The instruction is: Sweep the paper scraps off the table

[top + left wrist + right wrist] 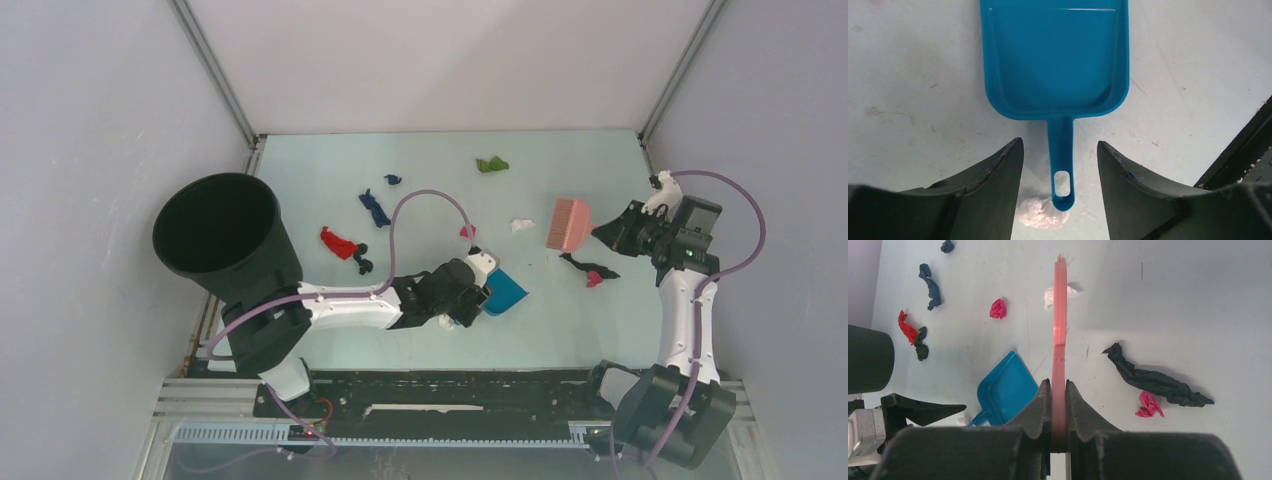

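Note:
Paper scraps lie scattered on the pale table (560, 335): green (491, 164), dark blue (375, 208), red (337, 242), magenta (467, 231), white (521, 225) and a long black one (588, 266). My left gripper (1059, 145) is open, its fingers standing either side of the blue dustpan's (1055, 55) handle without touching it. A whitish scrap (1038, 214) lies by the handle's end. My right gripper (1059, 385) is shut on the pink brush (1060, 305), held edge-on over the table. The black scrap (1153, 380) and a magenta one (1148, 405) lie to its right.
A tall black bin (220, 235) stands at the table's left edge. A black rail (450, 390) runs along the near edge by the arm bases. Grey walls close in the back and both sides.

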Robot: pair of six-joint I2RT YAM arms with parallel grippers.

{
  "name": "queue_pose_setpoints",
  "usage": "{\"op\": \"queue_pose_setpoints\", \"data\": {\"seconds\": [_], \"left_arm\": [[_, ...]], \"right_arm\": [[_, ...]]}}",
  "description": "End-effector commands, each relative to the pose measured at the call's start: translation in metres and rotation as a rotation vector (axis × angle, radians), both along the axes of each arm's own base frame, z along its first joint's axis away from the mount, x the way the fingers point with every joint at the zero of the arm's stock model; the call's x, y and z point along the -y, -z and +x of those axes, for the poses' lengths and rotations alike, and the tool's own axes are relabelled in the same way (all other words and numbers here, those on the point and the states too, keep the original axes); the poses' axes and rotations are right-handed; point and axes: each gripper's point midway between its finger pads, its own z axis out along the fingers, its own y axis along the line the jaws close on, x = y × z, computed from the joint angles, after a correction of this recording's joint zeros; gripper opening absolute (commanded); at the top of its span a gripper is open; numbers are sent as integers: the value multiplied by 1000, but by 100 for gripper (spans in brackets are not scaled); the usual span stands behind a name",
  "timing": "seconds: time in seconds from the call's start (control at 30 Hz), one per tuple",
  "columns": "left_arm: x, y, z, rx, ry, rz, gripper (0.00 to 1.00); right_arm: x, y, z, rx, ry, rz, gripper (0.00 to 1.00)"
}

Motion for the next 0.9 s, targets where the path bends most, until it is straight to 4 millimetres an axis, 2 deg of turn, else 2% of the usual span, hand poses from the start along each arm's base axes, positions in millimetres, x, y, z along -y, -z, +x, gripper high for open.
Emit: {"op": "queue_pose_setpoints", "data": {"seconds": [0.0, 0.23, 0.43, 0.67, 0.87], "left_arm": [[16, -8, -3, 14, 4, -65, 63], [4, 8, -15, -8, 13, -10, 63], [-1, 24, -14, -21, -3, 55, 60], [-1, 27, -16, -32, 10, 59, 54], [-4, 18, -15, -7, 19, 70, 34]], "right_arm": [[2, -6, 5, 33, -20, -11, 0], [3, -4, 6, 32, -30, -23, 0], [3, -4, 6, 29, -30, -26, 0], [4, -4, 6, 32, -29, -27, 0], [4, -4, 6, 32, -31, -26, 0]]}}
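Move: The dustpan's handle lies just under the empty left hand, about 5 cm down, 2 cm back and 1 cm to its left. The blue pan is some 3 cm ahead of that hand and 7 cm to its right, the near white scrap 3 cm back and 4 cm left by the handle's end, the pink scrap about 16 cm straight ahead. From the right hand the handle is roughly 22 cm left, 10 cm back and 18 cm below. The dustpan's handle is taken between the left fingers: the open hand eases back about 2 cm, then sinks, some 4 cm in all, with a slight left-side-up roll. Once down it stays there, one finger on each side of the handle near its hole, and narrows by over a third without shutting fully; whether the pads touch yet can't be told. ##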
